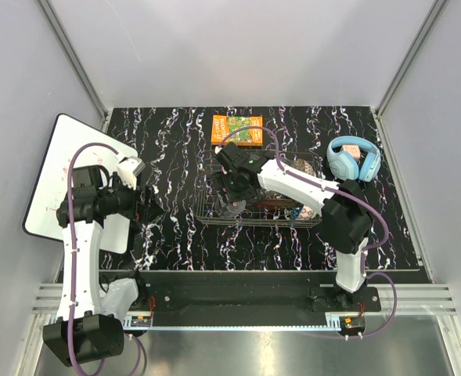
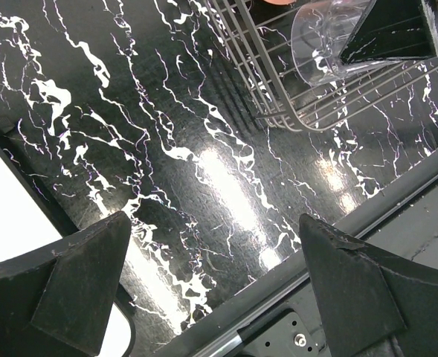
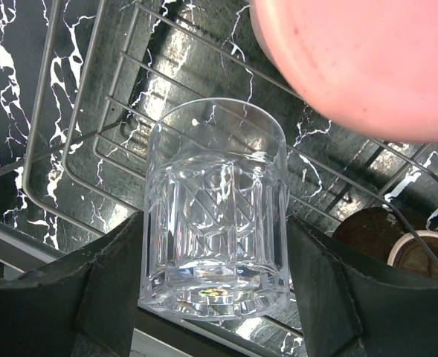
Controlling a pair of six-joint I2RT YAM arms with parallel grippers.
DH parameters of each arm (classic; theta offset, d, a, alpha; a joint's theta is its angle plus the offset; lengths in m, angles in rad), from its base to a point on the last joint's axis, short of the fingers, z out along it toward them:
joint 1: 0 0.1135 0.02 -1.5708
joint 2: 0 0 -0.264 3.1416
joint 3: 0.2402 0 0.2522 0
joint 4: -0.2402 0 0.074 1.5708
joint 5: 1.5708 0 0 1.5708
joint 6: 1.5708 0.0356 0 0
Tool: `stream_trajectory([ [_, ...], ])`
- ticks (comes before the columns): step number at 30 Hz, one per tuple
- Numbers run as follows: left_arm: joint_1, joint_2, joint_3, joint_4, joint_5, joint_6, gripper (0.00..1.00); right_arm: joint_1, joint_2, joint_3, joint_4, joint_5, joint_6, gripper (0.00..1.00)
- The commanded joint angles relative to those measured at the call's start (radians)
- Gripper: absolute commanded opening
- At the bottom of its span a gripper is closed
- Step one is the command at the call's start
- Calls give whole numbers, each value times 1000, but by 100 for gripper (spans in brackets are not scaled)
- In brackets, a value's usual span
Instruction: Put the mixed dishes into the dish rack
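Observation:
My right gripper (image 1: 232,200) is shut on the small clear glass cup (image 3: 215,216), with a finger pressed on each side. It holds the cup in the left end of the wire dish rack (image 3: 55,111). The pink cup (image 3: 360,59) lies right beside it in the rack. The left wrist view shows the glass (image 2: 319,41) inside the rack (image 2: 278,111). In the top view, bowls (image 1: 304,167) sit in the rack's (image 1: 207,217) right part, mostly hidden by the arm. My left gripper (image 2: 215,253) is open and empty over bare table, left of the rack.
An orange-green box (image 1: 236,129) lies behind the rack. Light-blue headphones (image 1: 354,158) sit at the right. A flat white board (image 1: 54,180) lies at the table's left edge, under my left arm. The table's near edge rail (image 2: 337,223) runs just below the left gripper.

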Motion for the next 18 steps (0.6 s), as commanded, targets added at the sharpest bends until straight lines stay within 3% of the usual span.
stream_trajectory([
  [1, 1, -15, -8, 49, -10, -14, 99, 9, 41, 15, 29, 0, -26, 0],
  [2, 1, -12, -8, 51, -10, -14, 99, 15, 49, 27, 24, 1, -29, 0],
  [5, 1, -13, -7, 54, -13, -14, 99, 38, 86, 64, 2, 21, -40, 31],
  [7, 1, -13, -7, 54, -16, -16, 99, 51, 109, 81, -6, 44, -51, 45],
  [17, 1, -21, -11, 56, -26, -7, 99, 77, 88, 98, -25, 103, -69, 100],
  [18, 1, -21, -11, 57, -26, -8, 99, 78, 84, 96, -29, 106, -69, 100],
])
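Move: The right gripper already holds the glass down inside the dish rack; the spot for the glass is about 3 cm to the hand's left, level fore and aft and 3 cm below it. The pink cup stands some 9 cm ahead and 2 cm right, the red plate about 13 cm right, level fore and aft, and the rack's near left corner roughly 9 cm left and 6 cm back. From the left gripper the glass lies about 24 cm right, 2 cm ahead and 10 cm lower. Shift the right gripper about 3 cm left with the glass still pinched, towards the rack's left end, staying nearly level and turning some 5 degrees counter-clockwise. Then stop there and spread the fingers from their hold to nearly full width to let go of the glass, sinking barely a centimetre. ##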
